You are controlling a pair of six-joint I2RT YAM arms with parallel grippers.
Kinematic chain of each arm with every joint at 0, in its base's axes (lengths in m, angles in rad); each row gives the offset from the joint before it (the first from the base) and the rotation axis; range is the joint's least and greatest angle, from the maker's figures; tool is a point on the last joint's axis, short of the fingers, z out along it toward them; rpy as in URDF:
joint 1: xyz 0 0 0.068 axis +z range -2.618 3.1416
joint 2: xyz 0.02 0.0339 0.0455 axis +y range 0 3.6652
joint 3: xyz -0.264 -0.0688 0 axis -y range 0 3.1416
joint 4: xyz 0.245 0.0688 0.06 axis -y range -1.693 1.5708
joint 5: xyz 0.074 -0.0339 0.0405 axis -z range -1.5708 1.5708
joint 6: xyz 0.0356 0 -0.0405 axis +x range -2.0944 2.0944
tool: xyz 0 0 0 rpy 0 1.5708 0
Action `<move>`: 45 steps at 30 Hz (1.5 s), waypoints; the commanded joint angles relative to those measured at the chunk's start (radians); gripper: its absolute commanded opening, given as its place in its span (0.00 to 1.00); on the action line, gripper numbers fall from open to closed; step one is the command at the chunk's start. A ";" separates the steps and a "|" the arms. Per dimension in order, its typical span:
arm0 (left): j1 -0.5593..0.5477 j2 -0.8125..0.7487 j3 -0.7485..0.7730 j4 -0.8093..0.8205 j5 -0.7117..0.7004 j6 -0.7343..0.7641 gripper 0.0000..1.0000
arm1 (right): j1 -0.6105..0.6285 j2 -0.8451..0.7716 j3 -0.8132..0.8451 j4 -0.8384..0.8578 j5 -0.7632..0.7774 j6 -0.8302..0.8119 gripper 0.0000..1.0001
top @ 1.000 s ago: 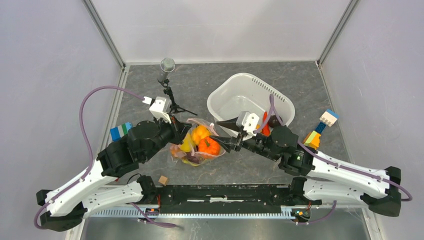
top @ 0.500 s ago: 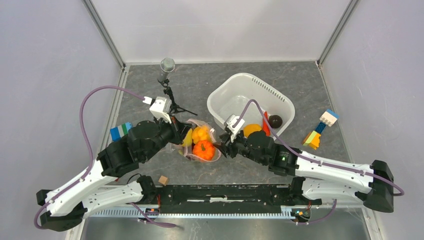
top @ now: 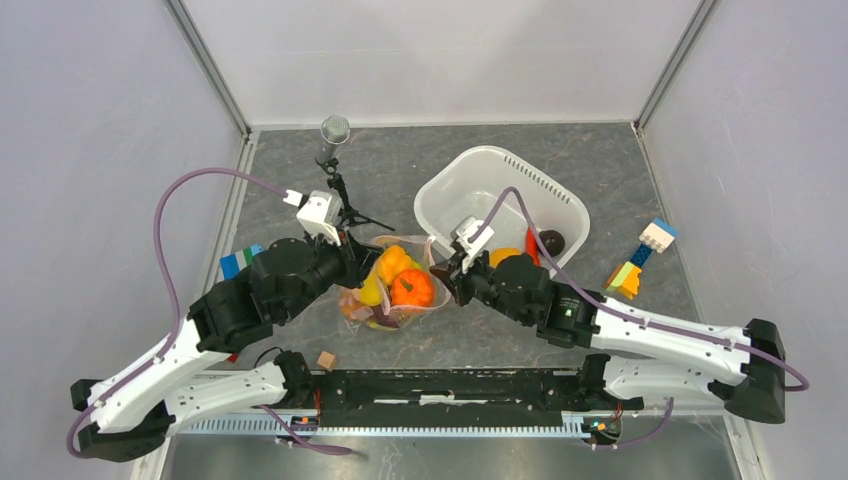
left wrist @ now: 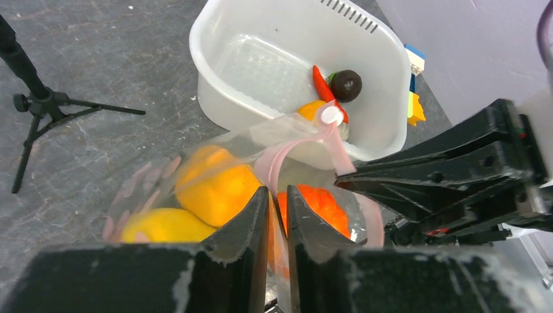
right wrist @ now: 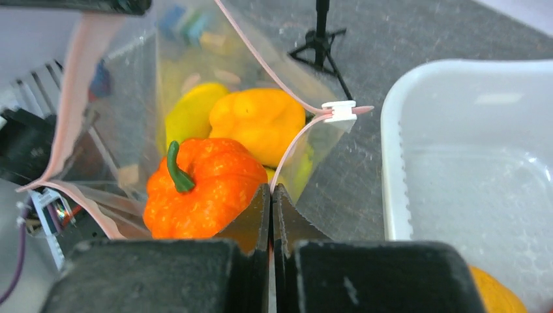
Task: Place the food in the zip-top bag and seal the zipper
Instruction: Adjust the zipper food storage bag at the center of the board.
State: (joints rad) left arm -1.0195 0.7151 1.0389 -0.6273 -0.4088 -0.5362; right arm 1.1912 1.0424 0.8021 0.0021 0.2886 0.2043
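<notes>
The zip-top bag (top: pixel 385 312) stands between both grippers with its mouth open. Inside lie an orange pumpkin (top: pixel 412 288), a yellow-orange pepper (top: pixel 392 262) and a lemon (top: pixel 368 292). My left gripper (left wrist: pixel 277 195) is on the bag's left edge, jaws a narrow slit apart with the pink zipper (left wrist: pixel 280 163) strip running between them. My right gripper (right wrist: pixel 270 192) is shut on the zipper (right wrist: pixel 287 156) strip at the right edge, beside the pumpkin (right wrist: pixel 202 186). The white slider (right wrist: pixel 339 111) sits at the far end. More food rests in the white tub (top: pixel 470 160): a dark maroon piece (top: pixel 550 241) and an orange one (top: pixel 503 256).
A small tripod stand (top: pixel 340 205) stands just behind the left gripper. Building-block stacks sit at the right (top: pixel 640 258) and at the left (top: pixel 240 262). A small wooden cube (top: pixel 325 359) lies near the front rail. The tub's rim (right wrist: pixel 391 130) is close to the right gripper.
The right gripper was open beside the bag; it swung in and closed on the bag's right edge. The left jaws have parted slightly. The bag shifted a little.
</notes>
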 commanded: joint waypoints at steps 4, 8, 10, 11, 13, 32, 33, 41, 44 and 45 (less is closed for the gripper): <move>-0.004 0.095 0.170 -0.125 0.024 0.107 0.49 | 0.001 -0.071 0.110 0.152 0.033 0.044 0.00; -0.002 0.117 0.169 -0.133 0.058 0.118 0.80 | -0.011 -0.020 0.142 0.086 0.160 0.117 0.00; -0.003 0.113 0.163 -0.139 0.069 0.121 0.87 | -0.025 -0.012 0.136 0.099 0.186 0.144 0.00; -0.003 0.107 0.158 -0.139 0.077 0.130 0.90 | -0.037 -0.006 0.136 0.098 0.189 0.148 0.00; -0.004 0.088 0.146 -0.138 0.101 0.155 0.95 | -0.071 0.015 0.146 0.080 0.187 0.161 0.00; -0.005 0.011 -0.049 0.063 0.403 0.248 1.00 | -0.226 0.079 0.165 0.135 0.036 0.177 0.00; -0.005 0.013 -0.051 0.073 0.398 0.248 0.99 | -0.228 0.079 0.166 0.134 0.036 0.177 0.00; -0.012 0.010 -0.015 0.074 0.373 0.257 0.96 | -0.258 0.110 0.183 0.131 0.042 0.173 0.00; -0.014 0.021 0.014 0.055 0.394 0.254 0.98 | -0.276 0.131 0.199 0.138 0.030 0.174 0.00; -0.016 0.030 0.018 0.046 0.395 0.255 0.99 | -0.280 0.141 0.208 0.139 0.022 0.173 0.00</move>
State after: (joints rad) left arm -1.0279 0.7349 0.9970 -0.6056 -0.0433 -0.3237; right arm 0.9329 1.1614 0.9417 0.0933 0.3168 0.3737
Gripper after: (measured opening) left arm 0.974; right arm 0.007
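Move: Below the left hand, which still pinches the left rim of the zipper food storage bag, the loaded bag lies about 3 cm back, 3 cm right and 10 cm down; the tripod stands some 14 cm ahead and 4 cm left of this hand. From the right hand, shut on the right rim, the bag is about 2 cm back, 11 cm left and 7 cm lower. The white slider is some 6 cm ahead and 2 cm left of the right hand, the bin 18 cm ahead and 13 cm right. Keeping its pinch on the right rim, the right hand lifts about 7 cm, then draws the bag forward some 10 cm alongside the bin, edging right and turning clockwise. The left fingers open wide and let go of the rim; that hand rises slightly, then swings back, right and down about 4 cm, turning some 25 degrees clockwise towards the near end of the zipper. ##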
